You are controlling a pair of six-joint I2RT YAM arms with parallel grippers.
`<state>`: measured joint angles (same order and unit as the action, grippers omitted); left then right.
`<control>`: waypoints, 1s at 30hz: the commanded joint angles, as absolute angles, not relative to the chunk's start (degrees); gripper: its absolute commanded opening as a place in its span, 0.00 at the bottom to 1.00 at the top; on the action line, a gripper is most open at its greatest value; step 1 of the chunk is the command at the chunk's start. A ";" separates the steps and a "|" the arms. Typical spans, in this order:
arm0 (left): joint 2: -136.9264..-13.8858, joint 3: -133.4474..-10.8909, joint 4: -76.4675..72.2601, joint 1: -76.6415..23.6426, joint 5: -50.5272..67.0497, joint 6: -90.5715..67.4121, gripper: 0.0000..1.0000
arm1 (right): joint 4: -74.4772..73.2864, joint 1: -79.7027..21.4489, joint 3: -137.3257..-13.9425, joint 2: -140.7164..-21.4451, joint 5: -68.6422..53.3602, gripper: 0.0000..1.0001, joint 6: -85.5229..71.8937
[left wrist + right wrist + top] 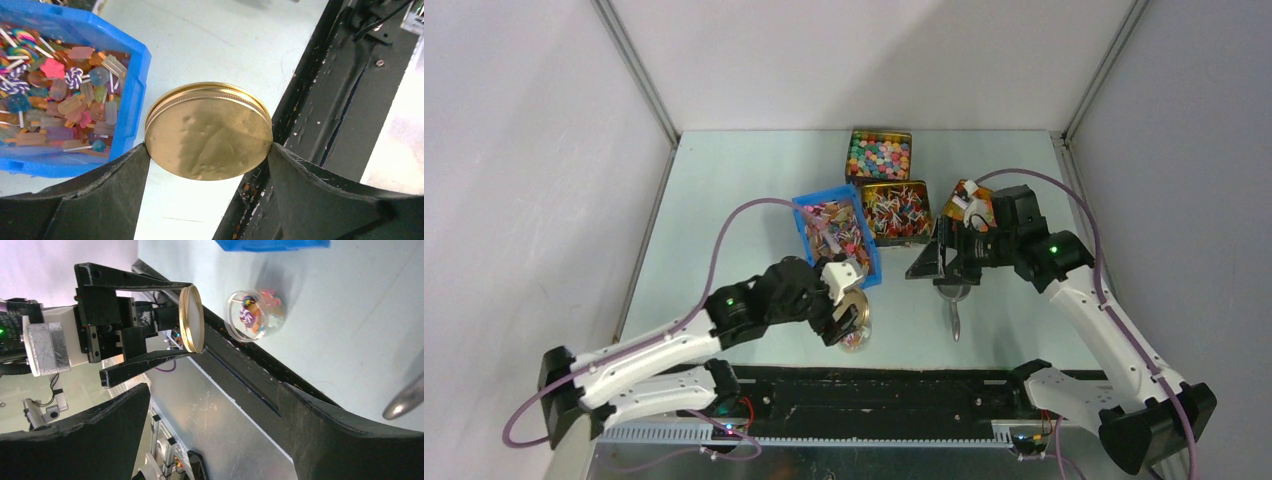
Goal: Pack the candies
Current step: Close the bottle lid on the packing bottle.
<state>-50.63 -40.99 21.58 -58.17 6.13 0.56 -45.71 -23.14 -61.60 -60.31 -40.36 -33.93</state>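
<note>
A small clear jar [856, 338] with a few mixed candies [252, 315] in it stands on the table near the front edge. Just above it, my left gripper [849, 312] is shut on a round gold lid [209, 131], one finger on each side of its rim. More candies [55, 95] in pink, purple, orange and white fill the blue bin [871, 262] behind. My right gripper [212, 390] hangs open and empty to the right, above a metal spoon [954, 310] lying on the table.
Behind the blue bin stands a gold tin of pastel balls [879, 155], and to the right of the bin a gold tin of stick-like sweets [897, 212]. A third tin with orange pieces [972, 205] is partly covered by the right arm. The black rail [874, 395] runs along the front edge.
</note>
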 commanded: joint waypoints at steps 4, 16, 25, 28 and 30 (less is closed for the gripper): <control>-65.17 -54.11 35.49 -58.45 5.86 2.31 0.85 | -53.70 -20.10 -60.49 -59.22 -33.84 1.00 -29.29; -84.04 -68.50 52.52 -61.29 0.94 0.35 0.86 | -57.49 -12.06 -57.56 -57.46 -32.14 1.00 -25.35; -87.72 -70.84 55.31 -62.75 -2.51 -1.86 0.86 | -57.43 -11.59 -55.90 -57.14 -32.52 0.99 -24.65; -88.46 -70.82 55.04 -63.06 -2.96 -1.95 0.86 | -57.39 -11.59 -55.69 -57.13 -32.79 1.00 -24.60; -88.73 -70.49 54.37 -63.22 -2.99 -1.99 0.85 | -57.39 -11.52 -55.72 -57.13 -32.72 0.99 -24.55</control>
<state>-88.01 -68.79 54.37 -62.48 -1.61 -1.10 -57.52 -11.75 -55.75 -58.11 -32.69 -25.82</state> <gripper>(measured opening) 0.863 0.993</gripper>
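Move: The left hand already grips the lid by its rim. The packing bottle stands almost under that hand, its middle roughly 14 cm below and about 1 cm back and 1 cm to the right. The blue tray's middle is some 21 cm ahead, 2 cm left and 17 cm below; the scoop is 9 cm ahead, 22 cm right and 18 cm below. From the right hand the bottle lies about 13 cm left, 5 cm back and 22 cm below. Still pinching the lid by its rim, the left hand lowers it about 7 cm towards the bottle's mouth, bowing slightly out to the right and forward and back again, easing off near the end. Its wrist meanwhile tips the fingers some 40 degrees to point nearly straight down. The empty right hand, staying open, draws off to the right and down, away from the lid. ##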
